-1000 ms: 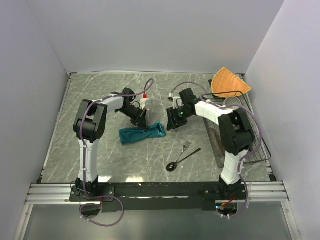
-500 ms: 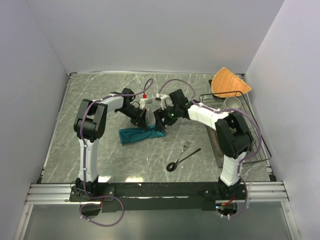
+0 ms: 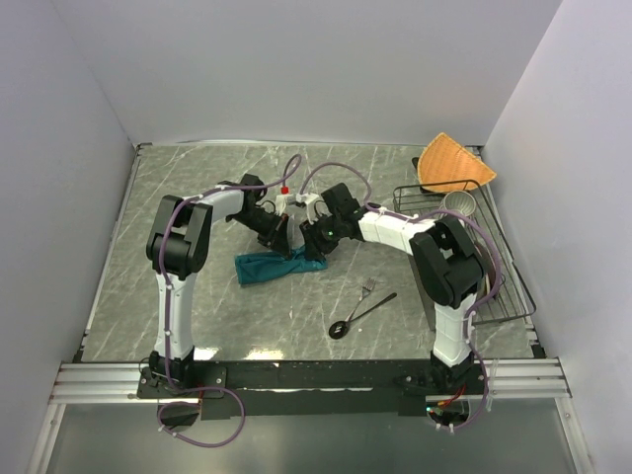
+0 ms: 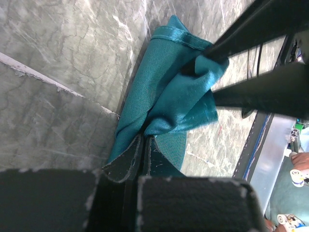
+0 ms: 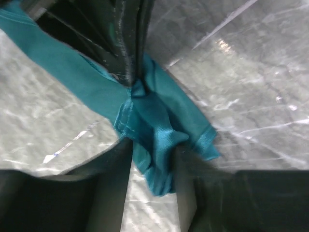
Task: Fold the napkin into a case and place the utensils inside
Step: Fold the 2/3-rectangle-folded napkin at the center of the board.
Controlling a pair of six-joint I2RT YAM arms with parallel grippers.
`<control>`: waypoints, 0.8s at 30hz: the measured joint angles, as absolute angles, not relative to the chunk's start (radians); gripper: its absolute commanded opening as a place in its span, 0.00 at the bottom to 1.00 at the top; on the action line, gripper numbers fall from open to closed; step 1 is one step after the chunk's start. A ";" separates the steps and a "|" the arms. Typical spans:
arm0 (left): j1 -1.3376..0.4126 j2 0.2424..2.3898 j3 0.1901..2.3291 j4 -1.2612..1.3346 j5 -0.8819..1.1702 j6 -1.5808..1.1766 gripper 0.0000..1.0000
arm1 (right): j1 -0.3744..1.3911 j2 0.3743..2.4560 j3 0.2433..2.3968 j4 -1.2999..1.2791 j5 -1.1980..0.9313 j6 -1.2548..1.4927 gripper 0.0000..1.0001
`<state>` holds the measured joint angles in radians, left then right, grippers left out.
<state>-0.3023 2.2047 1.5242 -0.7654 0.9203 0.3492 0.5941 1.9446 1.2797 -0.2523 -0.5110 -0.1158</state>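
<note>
The teal napkin (image 3: 267,267) lies bunched in a long strip on the marble table (image 3: 197,197). My left gripper (image 3: 283,238) is shut on its upper edge, jaws pressed flat together on the cloth (image 4: 164,96). My right gripper (image 3: 308,243) stands right beside it at the napkin's right end. In the right wrist view its fingers (image 5: 113,183) stand apart, with a raised fold of the napkin (image 5: 154,125) between them touching both. The fork (image 3: 368,287) and the dark spoon (image 3: 357,316) lie on the table to the near right, untouched.
A wire dish rack (image 3: 499,296) runs along the right edge, with a metal cup (image 3: 459,203) at its far end. An orange board stands in the far right corner. A small white piece with a red top is part of my left wrist.
My right gripper has moved left from beside the napkin's right end onto it, opening wide and then narrowing round a fold. The left gripper has kept its hold.
</note>
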 measured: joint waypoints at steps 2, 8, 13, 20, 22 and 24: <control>-0.302 2.206 1.527 -0.769 0.920 0.349 0.04 | 0.594 1.950 1.280 -0.249 -0.498 -0.115 0.08; -0.301 2.203 1.532 -0.771 0.910 0.344 0.36 | 0.594 1.962 1.280 -0.250 -0.470 -0.113 0.00; -0.281 2.141 1.509 -0.760 0.888 0.323 0.51 | 0.594 1.979 1.281 -0.247 -0.456 -0.113 0.00; -0.160 1.925 1.424 -0.718 0.835 0.323 0.56 | 0.590 1.981 1.284 -0.248 -0.457 -0.101 0.00; -0.146 1.867 1.396 -0.719 0.812 0.328 0.57 | 0.585 1.984 1.286 -0.250 -0.463 -0.094 0.00; -0.146 1.822 1.359 -0.712 0.795 0.330 0.64 | 0.580 1.988 1.291 -0.255 -0.469 -0.086 0.00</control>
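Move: The raised fold near the napkin's right end stands between the right fingers, centred about 1 cm below that hand point; from the left hand, still pinching the napkin, it is roughly 7 cm to the right, level fore and aft and about 1 cm higher. The napkin's left end lies some 13 cm left of the left hand and 3 cm back. The fork is about 13 cm right of the right hand, 7 cm back and 3 cm lower. The right fingers finish shutting on the raised fold near the napkin's right end and, keeping their pinch, ease it down about 2 cm towards the board, drifting slightly forward and right. Just after that grip closes, the left fingers open to about half and let go of the napkin, then that hand lifts away about 8 cm up and 7 cm left, swinging forward and partly back. ##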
